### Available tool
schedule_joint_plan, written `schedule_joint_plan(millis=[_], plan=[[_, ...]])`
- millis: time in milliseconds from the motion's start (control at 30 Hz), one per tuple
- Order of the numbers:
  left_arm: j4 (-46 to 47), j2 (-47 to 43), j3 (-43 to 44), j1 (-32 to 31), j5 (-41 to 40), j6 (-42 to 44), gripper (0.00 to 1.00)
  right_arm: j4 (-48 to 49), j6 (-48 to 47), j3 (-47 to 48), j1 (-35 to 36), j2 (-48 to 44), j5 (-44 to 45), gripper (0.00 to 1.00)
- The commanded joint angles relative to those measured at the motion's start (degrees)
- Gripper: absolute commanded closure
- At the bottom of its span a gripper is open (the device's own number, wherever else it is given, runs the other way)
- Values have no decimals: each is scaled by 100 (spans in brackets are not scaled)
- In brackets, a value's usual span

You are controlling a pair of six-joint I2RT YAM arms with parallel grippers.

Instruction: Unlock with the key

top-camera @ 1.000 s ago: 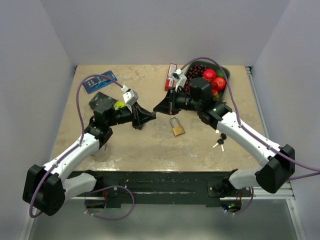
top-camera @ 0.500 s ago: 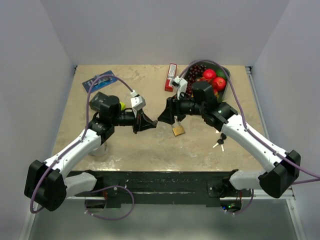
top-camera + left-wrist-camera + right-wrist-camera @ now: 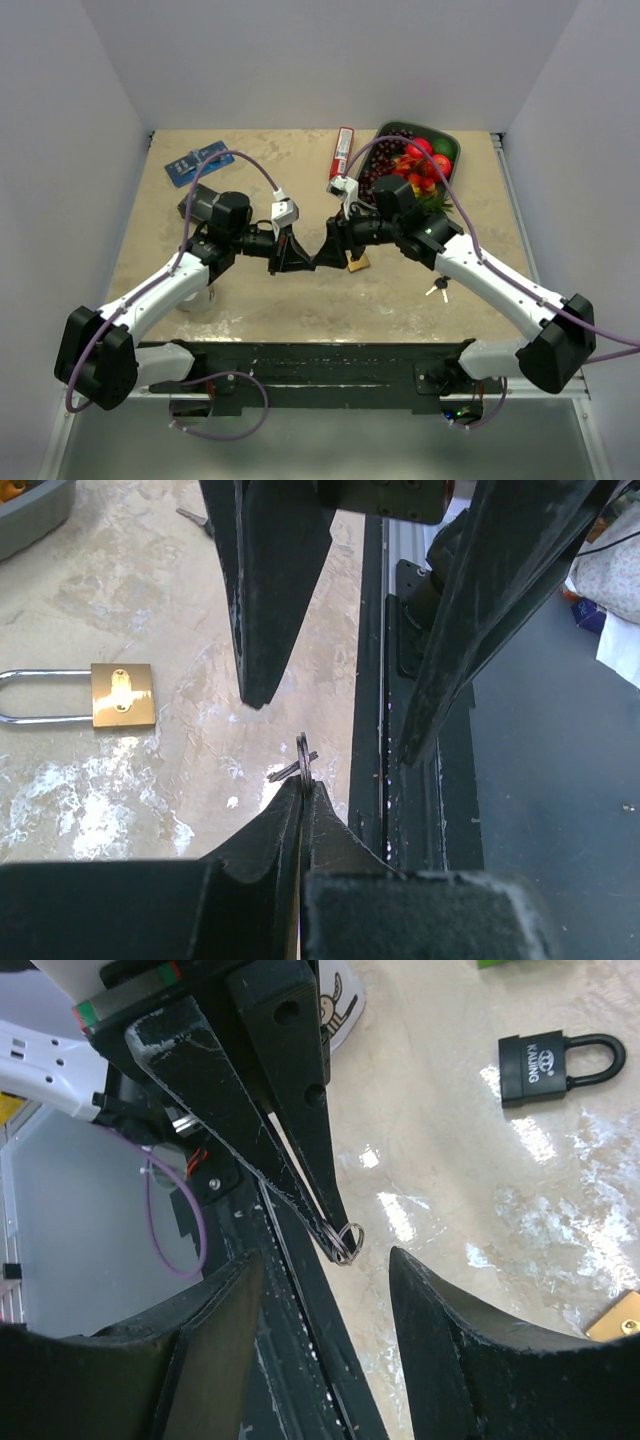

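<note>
My left gripper is shut on a small metal key ring; the key itself is hidden between its fingers. In the top view the left gripper meets my right gripper tip to tip above the table's middle. My right gripper is open, and its fingers flank the left tip and the key ring without touching them. A brass padlock lies flat on the table just beyond, partly covered by the right gripper in the top view.
A black padlock lies by a white cup under the left arm. Two black-headed keys lie under the right forearm. A fruit tray, a red pack and a blue card sit at the back.
Both arms moved toward the front, their tips still close together near the brass padlock. The right gripper went from shut to open. The left gripper stayed shut on the key ring.
</note>
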Motion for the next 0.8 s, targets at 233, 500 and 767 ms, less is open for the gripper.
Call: schedule_joint_plan(millis=[233, 500, 767], plan=[[52, 60, 271, -75, 222, 114, 100, 302, -177, 122, 156, 229, -173, 58], [17, 52, 263, -84, 143, 114, 100, 205, -186, 157, 156, 326, -305, 73], [17, 51, 263, -119, 160, 114, 100, 311, -168, 87, 165, 370, -445, 90]])
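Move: The key is pinched in the left fingertips, its ring end sticking out toward the right hand; the middle of the key is about 1 cm to the right of the left hand's point. From the right hand it is about 2 cm to the left and 2 cm lower. On the table, some 20 cm below the right hand, the brass padlock lies about 7 cm ahead and 7 cm to the right, the black padlock about 9 cm ahead and 8 cm to the left. Down about 2 cm and a little over 1 cm to the left, slowing as it goes, the right hand brings its half-open fingers onto the ring end of the key and draws them nearly shut around it, hardly turning. The left hand stays in place and keeps its closed grip on the key. ##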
